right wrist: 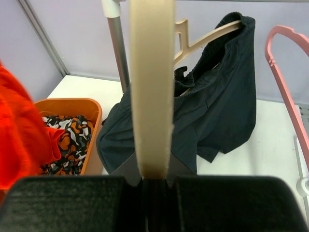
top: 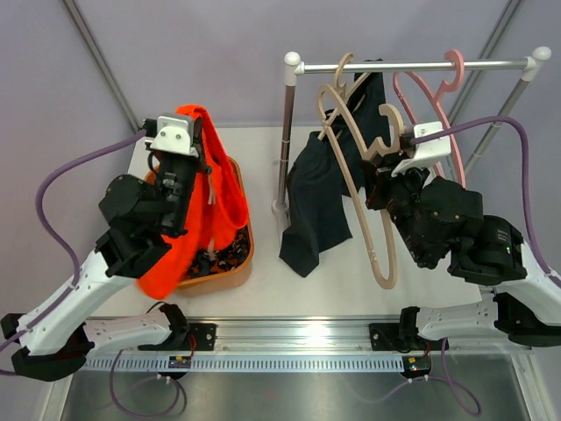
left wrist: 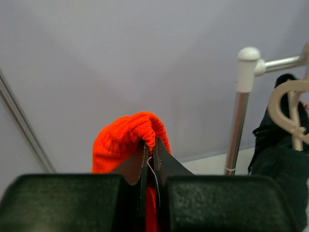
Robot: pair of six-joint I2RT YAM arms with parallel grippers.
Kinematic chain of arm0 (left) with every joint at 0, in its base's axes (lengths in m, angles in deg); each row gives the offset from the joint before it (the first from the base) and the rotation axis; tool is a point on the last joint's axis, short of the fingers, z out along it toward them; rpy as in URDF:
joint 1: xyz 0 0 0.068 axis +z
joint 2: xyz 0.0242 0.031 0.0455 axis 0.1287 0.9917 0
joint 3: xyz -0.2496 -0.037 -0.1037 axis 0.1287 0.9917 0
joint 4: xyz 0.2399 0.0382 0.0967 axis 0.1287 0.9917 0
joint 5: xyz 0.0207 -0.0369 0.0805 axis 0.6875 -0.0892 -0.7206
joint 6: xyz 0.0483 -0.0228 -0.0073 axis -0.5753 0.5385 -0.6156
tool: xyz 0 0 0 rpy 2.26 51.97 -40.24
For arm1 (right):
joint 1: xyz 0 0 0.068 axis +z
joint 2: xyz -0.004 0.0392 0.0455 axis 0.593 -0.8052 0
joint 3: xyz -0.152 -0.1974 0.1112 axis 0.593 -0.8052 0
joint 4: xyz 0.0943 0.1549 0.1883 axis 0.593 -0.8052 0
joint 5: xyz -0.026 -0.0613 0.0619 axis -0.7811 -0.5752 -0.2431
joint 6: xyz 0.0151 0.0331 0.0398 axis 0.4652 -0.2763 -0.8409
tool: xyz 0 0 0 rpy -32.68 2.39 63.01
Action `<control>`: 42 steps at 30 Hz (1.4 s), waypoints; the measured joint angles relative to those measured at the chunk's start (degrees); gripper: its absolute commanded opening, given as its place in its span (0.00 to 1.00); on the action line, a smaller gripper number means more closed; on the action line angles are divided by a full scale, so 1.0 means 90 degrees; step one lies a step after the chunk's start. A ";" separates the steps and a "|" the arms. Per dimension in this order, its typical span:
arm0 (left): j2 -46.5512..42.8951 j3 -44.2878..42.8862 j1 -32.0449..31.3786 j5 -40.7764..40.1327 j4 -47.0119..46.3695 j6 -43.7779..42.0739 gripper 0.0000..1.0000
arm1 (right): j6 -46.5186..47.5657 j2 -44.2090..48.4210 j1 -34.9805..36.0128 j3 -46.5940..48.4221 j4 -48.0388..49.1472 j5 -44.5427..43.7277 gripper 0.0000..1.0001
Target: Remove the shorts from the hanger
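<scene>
My left gripper (top: 203, 132) is shut on the bright orange shorts (top: 223, 202), held up over the orange basket (top: 244, 260); in the left wrist view the fabric (left wrist: 126, 137) and a white drawstring are pinched between the jaws. The camouflage shorts (right wrist: 67, 140) lie in the basket. The dark navy shorts (top: 320, 197) hang on a beige hanger on the rail (top: 412, 63). My right gripper (top: 379, 180) is shut on a bare beige hanger (right wrist: 150, 87), lowered off the rail beside the navy shorts (right wrist: 212, 111).
An empty pink hanger (top: 447, 114) hangs at the right of the rail. The rack's post (top: 285, 132) stands between the basket and the navy shorts. Slanted frame bars run at the back left and right.
</scene>
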 measured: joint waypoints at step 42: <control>-0.0449 0.2623 0.3832 0.3400 0.2642 0.6652 0.98 | -0.1540 0.1421 -0.0012 0.1472 -0.3007 0.0206 0.00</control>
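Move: The left hand holds the orange shorts high up by the waistband; the basket's middle lies about 6 cm ahead, 9 cm to its left and 45 cm below, the stand's left post about 12 cm ahead and 15 cm right. The right hand grips the emptied wooden hanger; the rail's right stretch is about 18 cm ahead, 20 cm right and slightly above, with the pink hanger 17 cm ahead and 18 cm right, the black shorts 13 cm ahead and 5 cm left. The left hand carries the orange shorts forward and left over the basket, about 8 cm each way, sinking as it goes, then plunges down to nearly 30 cm below where it began while drifting back right, tipping its fingers some 45 degrees downward and opening wide on the way to let go of the shorts, and finally lifts a few centimetres clear. Meanwhile the right hand keeps its grip on the empty wooden hanger and takes it about 13 cm right, away from the basket and past the front of the black shorts, drawing back about 4 cm and making a shallow rise and dip. ##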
